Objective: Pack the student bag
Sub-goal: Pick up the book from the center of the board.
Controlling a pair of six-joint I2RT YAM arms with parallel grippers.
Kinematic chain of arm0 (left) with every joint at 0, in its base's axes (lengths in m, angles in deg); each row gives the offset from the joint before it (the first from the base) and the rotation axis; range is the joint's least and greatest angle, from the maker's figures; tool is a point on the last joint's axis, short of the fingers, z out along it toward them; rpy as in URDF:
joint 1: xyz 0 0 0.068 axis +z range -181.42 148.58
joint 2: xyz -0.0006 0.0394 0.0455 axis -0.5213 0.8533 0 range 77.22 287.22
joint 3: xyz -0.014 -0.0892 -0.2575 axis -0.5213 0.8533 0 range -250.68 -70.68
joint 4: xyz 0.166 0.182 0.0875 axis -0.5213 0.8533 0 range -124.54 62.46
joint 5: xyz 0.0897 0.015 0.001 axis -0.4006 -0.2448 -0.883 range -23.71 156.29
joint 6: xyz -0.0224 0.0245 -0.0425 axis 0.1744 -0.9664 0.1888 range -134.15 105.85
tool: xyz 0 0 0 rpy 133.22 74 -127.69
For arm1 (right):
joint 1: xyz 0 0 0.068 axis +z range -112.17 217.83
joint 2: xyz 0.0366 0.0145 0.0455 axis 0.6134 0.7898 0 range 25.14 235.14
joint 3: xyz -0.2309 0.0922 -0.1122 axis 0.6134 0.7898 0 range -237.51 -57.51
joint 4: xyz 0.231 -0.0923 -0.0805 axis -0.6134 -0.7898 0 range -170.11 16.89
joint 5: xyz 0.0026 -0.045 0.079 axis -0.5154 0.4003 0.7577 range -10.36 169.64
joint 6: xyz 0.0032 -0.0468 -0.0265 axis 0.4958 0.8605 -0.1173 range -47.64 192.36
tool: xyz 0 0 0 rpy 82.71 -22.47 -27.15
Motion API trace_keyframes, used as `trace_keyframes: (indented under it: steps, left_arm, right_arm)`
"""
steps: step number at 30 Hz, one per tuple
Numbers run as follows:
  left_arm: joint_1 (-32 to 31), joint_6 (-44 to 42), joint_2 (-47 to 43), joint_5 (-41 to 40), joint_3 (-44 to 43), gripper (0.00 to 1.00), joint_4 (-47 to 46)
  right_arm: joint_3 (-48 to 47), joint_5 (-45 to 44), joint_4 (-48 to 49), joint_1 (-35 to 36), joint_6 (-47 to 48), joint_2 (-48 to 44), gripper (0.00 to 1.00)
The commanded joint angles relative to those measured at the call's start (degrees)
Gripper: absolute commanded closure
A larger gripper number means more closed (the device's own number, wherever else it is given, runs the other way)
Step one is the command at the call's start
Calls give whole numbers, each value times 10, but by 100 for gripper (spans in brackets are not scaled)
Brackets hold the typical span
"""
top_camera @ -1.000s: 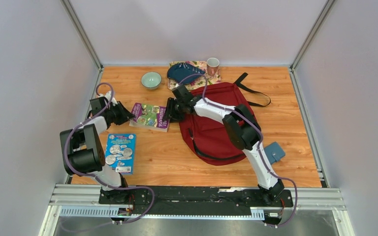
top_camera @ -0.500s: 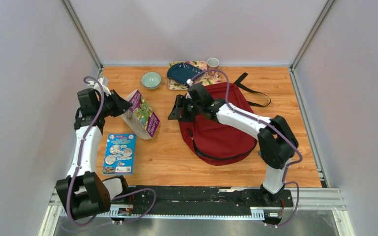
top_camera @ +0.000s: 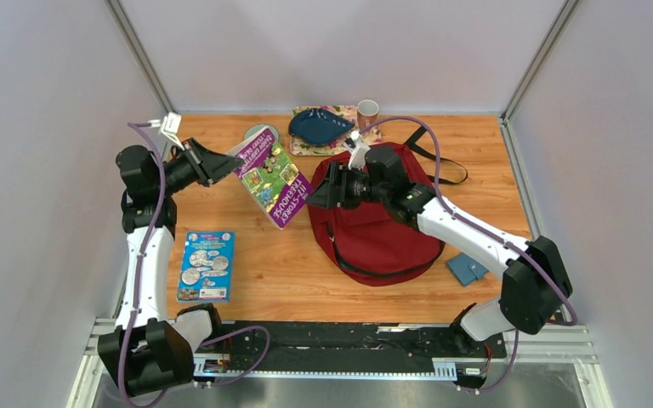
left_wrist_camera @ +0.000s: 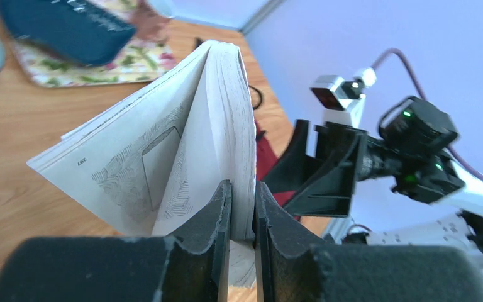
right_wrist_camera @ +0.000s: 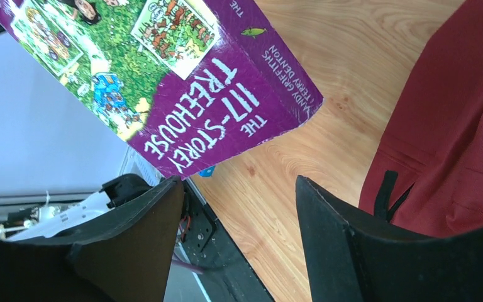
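The student bag (top_camera: 378, 238), dark red, lies flat on the wooden table right of centre. My left gripper (top_camera: 231, 161) is shut on a purple paperback (top_camera: 274, 176) and holds it tilted in the air, left of the bag. In the left wrist view the fingers (left_wrist_camera: 223, 211) pinch a wad of pages while the rest of the book (left_wrist_camera: 176, 141) fans open. My right gripper (top_camera: 316, 189) hangs open at the bag's left edge, facing the book. Nothing sits between its fingers (right_wrist_camera: 154, 220); the purple cover (right_wrist_camera: 182, 82) and the bag (right_wrist_camera: 459, 126) show beyond them.
A blue picture book (top_camera: 207, 265) lies near the left arm's base. A small blue wallet (top_camera: 468, 269) sits right of the bag. At the back are a floral mat with a dark blue pouch (top_camera: 317, 126), a cup (top_camera: 367, 112) and a teal bowl (top_camera: 255, 133).
My left arm lifted the purple book off the table and raised it tilted. My right gripper opened, left the book's edge and drew back right over the bag.
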Motion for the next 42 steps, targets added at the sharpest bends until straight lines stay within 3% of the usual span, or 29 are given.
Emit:
trace_keyframes:
  steps: [1, 14, 24, 38, 41, 42]
  left_arm:
    - [-6, 143, -19, 144, -10, 100, -235]
    - [-101, 185, 2, 200, -18, 100, -363]
    - [-152, 276, 25, 208, -10, 100, -522]
    - [-195, 301, 57, 173, -4, 100, -574]
    - [-199, 302, 60, 166, 1, 100, -580]
    - [-199, 305, 61, 162, 3, 100, -583]
  right_arm:
    - [16, 24, 35, -2, 74, -52, 31]
    - [34, 11, 4, -9, 204, -137, 29]
    - [28, 122, -1, -9, 258, -151, 28]
    - [44, 205, 151, -9, 140, -120, 28]
    - [61, 196, 196, -7, 100, -117, 33]
    - [68, 194, 204, -7, 89, -116, 39]
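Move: Off to the left hand's right, the book it already pinches has its middle some 8 cm away, level fore-and-aft and about 6 cm lower. The open right gripper waits 17 cm right, 4 cm back and 9 cm lower. From the right hand the book's middle is about 10 cm left, 3 cm ahead and 3 cm up; the red bag lies some 16 cm right, 5 cm ahead and 18 cm below. The blue book is roughly 12 cm back, 6 cm left and 29 cm below the left hand. Carrying the book across to the right gripper, the left hand keeps its pinch and travels about 11 cm right, nearly as far back and some 7 cm up, turning clockwise about 40 degrees as its fingers tip upward. The right hand rises some 8 cm and draws back about 6, tipping its fingers up and turning counter-clockwise, still wide open, to straddle the book's near right-hand edge. ##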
